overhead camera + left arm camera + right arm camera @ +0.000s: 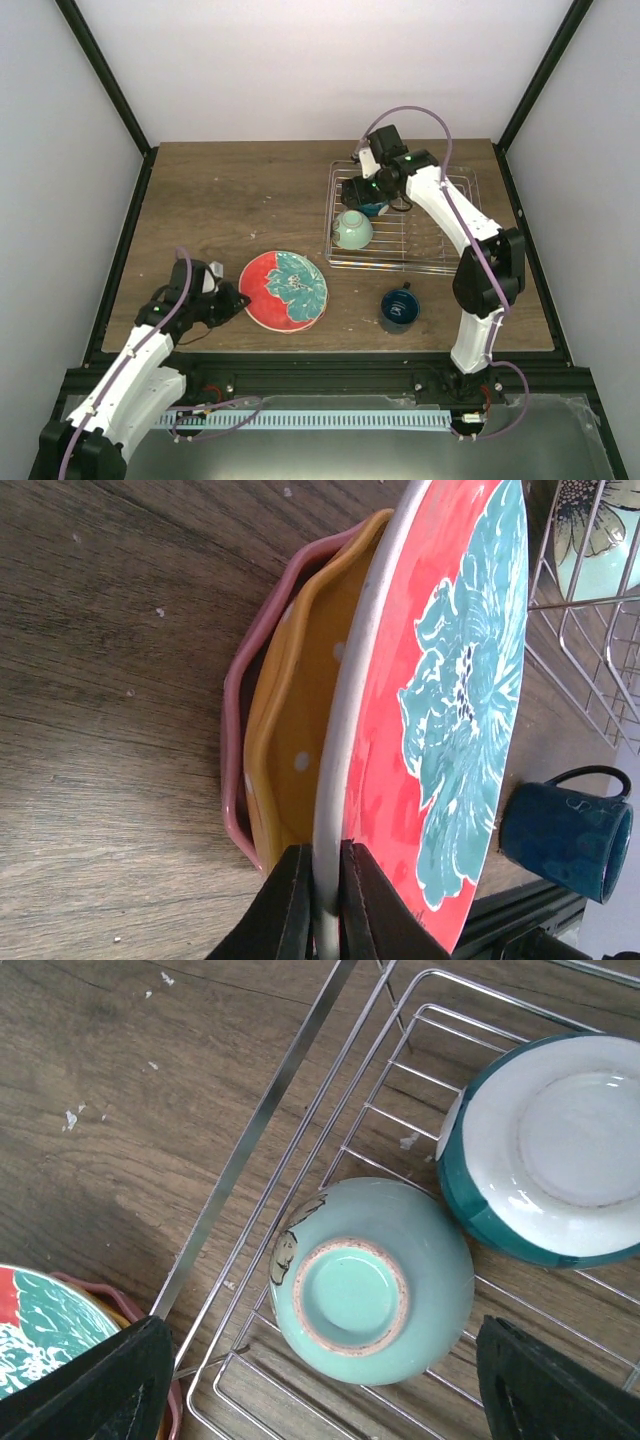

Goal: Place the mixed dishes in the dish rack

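Observation:
My left gripper is shut on the near rim of the red-and-teal plate. That plate tops a stack with the orange dotted plate and the pink plate under it. A dark blue mug stands to the right of the stack. In the silver dish rack a pale green bowl and a blue-sided bowl lie upside down. My right gripper hangs open above the green bowl.
Black frame posts and white walls close in the wooden table on three sides. The rack's front rim lies just behind the mug. The right arm reaches over the rack's right half.

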You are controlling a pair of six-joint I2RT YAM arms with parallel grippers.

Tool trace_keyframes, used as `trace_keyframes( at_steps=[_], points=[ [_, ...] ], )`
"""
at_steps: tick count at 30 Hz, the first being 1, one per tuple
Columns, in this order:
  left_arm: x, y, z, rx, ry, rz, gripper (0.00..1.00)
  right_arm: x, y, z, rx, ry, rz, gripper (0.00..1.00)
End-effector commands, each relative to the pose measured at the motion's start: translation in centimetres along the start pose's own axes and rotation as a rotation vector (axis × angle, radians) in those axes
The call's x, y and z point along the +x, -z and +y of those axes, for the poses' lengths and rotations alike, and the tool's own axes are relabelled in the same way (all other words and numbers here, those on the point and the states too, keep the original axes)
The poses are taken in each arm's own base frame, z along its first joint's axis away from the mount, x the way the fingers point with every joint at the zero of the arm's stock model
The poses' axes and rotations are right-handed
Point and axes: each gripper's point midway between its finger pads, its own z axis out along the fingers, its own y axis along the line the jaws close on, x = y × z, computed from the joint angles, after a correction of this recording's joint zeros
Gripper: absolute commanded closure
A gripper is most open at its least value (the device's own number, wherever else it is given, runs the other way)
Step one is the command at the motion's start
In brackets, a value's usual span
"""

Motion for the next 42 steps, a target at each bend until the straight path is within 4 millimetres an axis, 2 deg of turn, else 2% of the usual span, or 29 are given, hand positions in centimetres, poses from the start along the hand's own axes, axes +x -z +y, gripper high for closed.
trace_keyframes(
  at_steps=[1, 9, 12, 15, 22, 35, 42],
  points=[
    [-0.9, 1.1, -3.5, 0.114, -0.062, -0.008, 1.00, -0.3, 1.0, 1.1, -0.046, 0.037, -0.031, 0.16],
    [-1.2, 1.5, -4.4, 0.180, -0.061, -0.015, 1.00, 1.0, 1.2, 1.1, -0.051, 0.044, -0.032, 0.16],
    [-1.3, 1.4, -3.9, 0.216, -0.028, -0.017, 1.00, 1.4, 1.1, 1.1, -0.057, 0.024, -0.018, 0.16],
    [-1.5, 1.4, -3.3, 0.239, 0.008, -0.021, 1.00, 1.3, 1.2, 1.9, -0.107, 0.007, -0.022, 0.16],
    [-3.5, 2.5, -3.7, 0.282, 0.009, -0.068, 1.00, 0.9, 0.6, 3.0, -0.179, -0.014, -0.016, 0.16],
    [-6.3, 3.9, -5.6, 0.353, -0.031, -0.147, 1.00, 1.1, 0.0, 2.7, -0.195, -0.030, -0.003, 0.16],
    [-8.1, 5.0, -5.8, 0.355, -0.026, -0.209, 1.00, -0.2, 0.7, 2.2, -0.277, -0.084, -0.043, 0.15]
  ],
)
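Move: The left hand grips the flowered plate by its left rim and is bound for the dish rack, whose middle lies about 35 cm to its right and 23 cm ahead. The mug is roughly 32 cm right and 1 cm ahead, the green bowl 23 cm right and 18 cm ahead. From the open right hand the flowered plate lies some 19 cm back, 13 cm left and 13 cm below. Forward about 4 cm, with some 3 cm each to the left and upward, the left hand draws the pinched flowered plate off the yellow plate, bobbing slightly up and down first; its wrist rolls about 10 degrees, right side rising. The right hand, still wide open and empty, shifts back and left towards the flowered plate by a couple of centimetres. ##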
